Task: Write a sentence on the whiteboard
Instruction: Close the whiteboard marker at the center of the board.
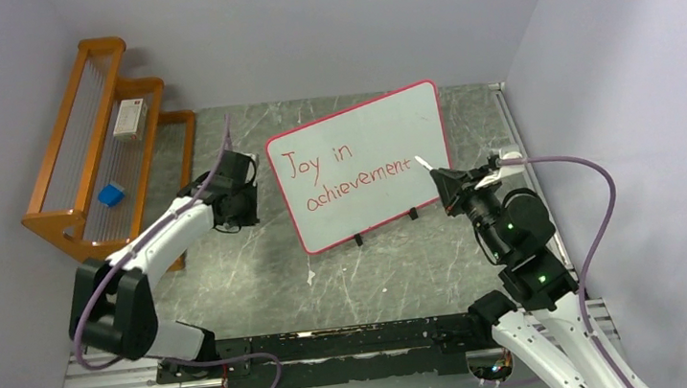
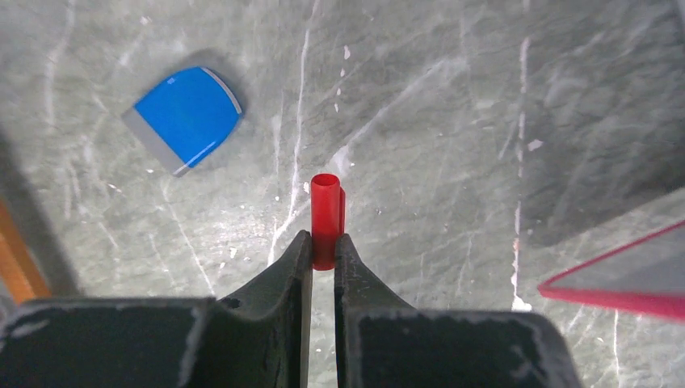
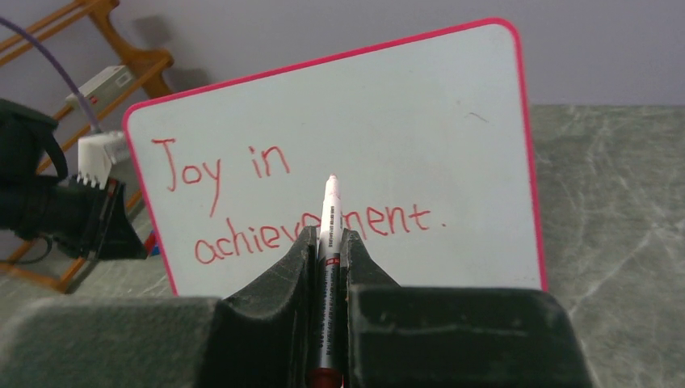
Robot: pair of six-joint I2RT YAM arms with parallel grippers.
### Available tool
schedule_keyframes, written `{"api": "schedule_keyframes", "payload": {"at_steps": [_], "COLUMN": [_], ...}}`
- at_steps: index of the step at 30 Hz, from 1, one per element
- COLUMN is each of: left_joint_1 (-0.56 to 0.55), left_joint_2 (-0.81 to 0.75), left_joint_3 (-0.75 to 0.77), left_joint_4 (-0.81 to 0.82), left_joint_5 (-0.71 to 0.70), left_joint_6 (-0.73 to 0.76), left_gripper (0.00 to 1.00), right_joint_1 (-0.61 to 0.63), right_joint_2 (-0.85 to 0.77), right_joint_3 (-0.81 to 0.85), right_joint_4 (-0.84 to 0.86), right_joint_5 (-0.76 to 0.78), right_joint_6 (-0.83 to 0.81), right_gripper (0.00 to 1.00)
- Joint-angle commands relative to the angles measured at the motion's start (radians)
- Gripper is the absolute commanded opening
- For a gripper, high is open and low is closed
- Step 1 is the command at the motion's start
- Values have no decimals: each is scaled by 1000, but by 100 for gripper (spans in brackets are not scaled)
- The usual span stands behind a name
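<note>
The whiteboard (image 1: pixel 355 159) stands tilted on small black feet at mid-table, pink-edged, with "Joy in achievement." written on it in red. My right gripper (image 1: pixel 444 181) is shut on a white marker (image 3: pixel 328 218), barrel between the jaws, tip pointing at the board (image 3: pixel 420 121) near the word "achievement". Whether the tip touches the board I cannot tell. My left gripper (image 1: pixel 236 198) hangs just left of the board, shut on a red marker cap (image 2: pixel 326 214) above the marble. In the left wrist view the board's corner (image 2: pixel 622 283) shows at the right.
A wooden rack (image 1: pixel 85 154) stands at the back left with a white box (image 1: pixel 129 118) and a blue item (image 1: pixel 110 194) on it. A blue-and-grey pad (image 2: pixel 187 117) lies on the marble below the left gripper. Walls close in on the table's left, back and right.
</note>
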Motion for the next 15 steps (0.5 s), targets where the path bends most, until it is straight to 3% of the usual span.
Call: {"api": "schedule_keyframes", "payload": {"at_steps": [1,9,15], "left_joint_1": [-2,-27,-116], "left_joint_2": [-132,-384,-493], "left_joint_3": [-3,41,98], "left_joint_4": [6,34,40], "left_joint_5": [5,57,82], "left_joint_6": [67,216,390], "left_gripper": [5,5,5], "right_joint_1": [0,0,0], "right_joint_2": [39,100,153], "right_joint_3": [5,-10,-27], "right_joint_4": [58,193,351], "right_joint_5": [-151,-368,-485], "right_joint_6": [5,81,158], "right_gripper": [0,0,0]}}
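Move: The left hand already holds the red cap just above the table. The marker in the right hand lies about 40 cm to its right, 4 cm nearer and 23 cm higher; the blue block is about 5 cm ahead, 7 cm left, 6 cm below. From the right hand the cap is about 40 cm left, 4 cm ahead, 23 cm lower, and the whiteboard's middle some 20 cm ahead, 13 cm left, 18 cm lower. Left lifts the cap some 15 cm, tipping up; right swings the marker about 7 cm left towards it. ##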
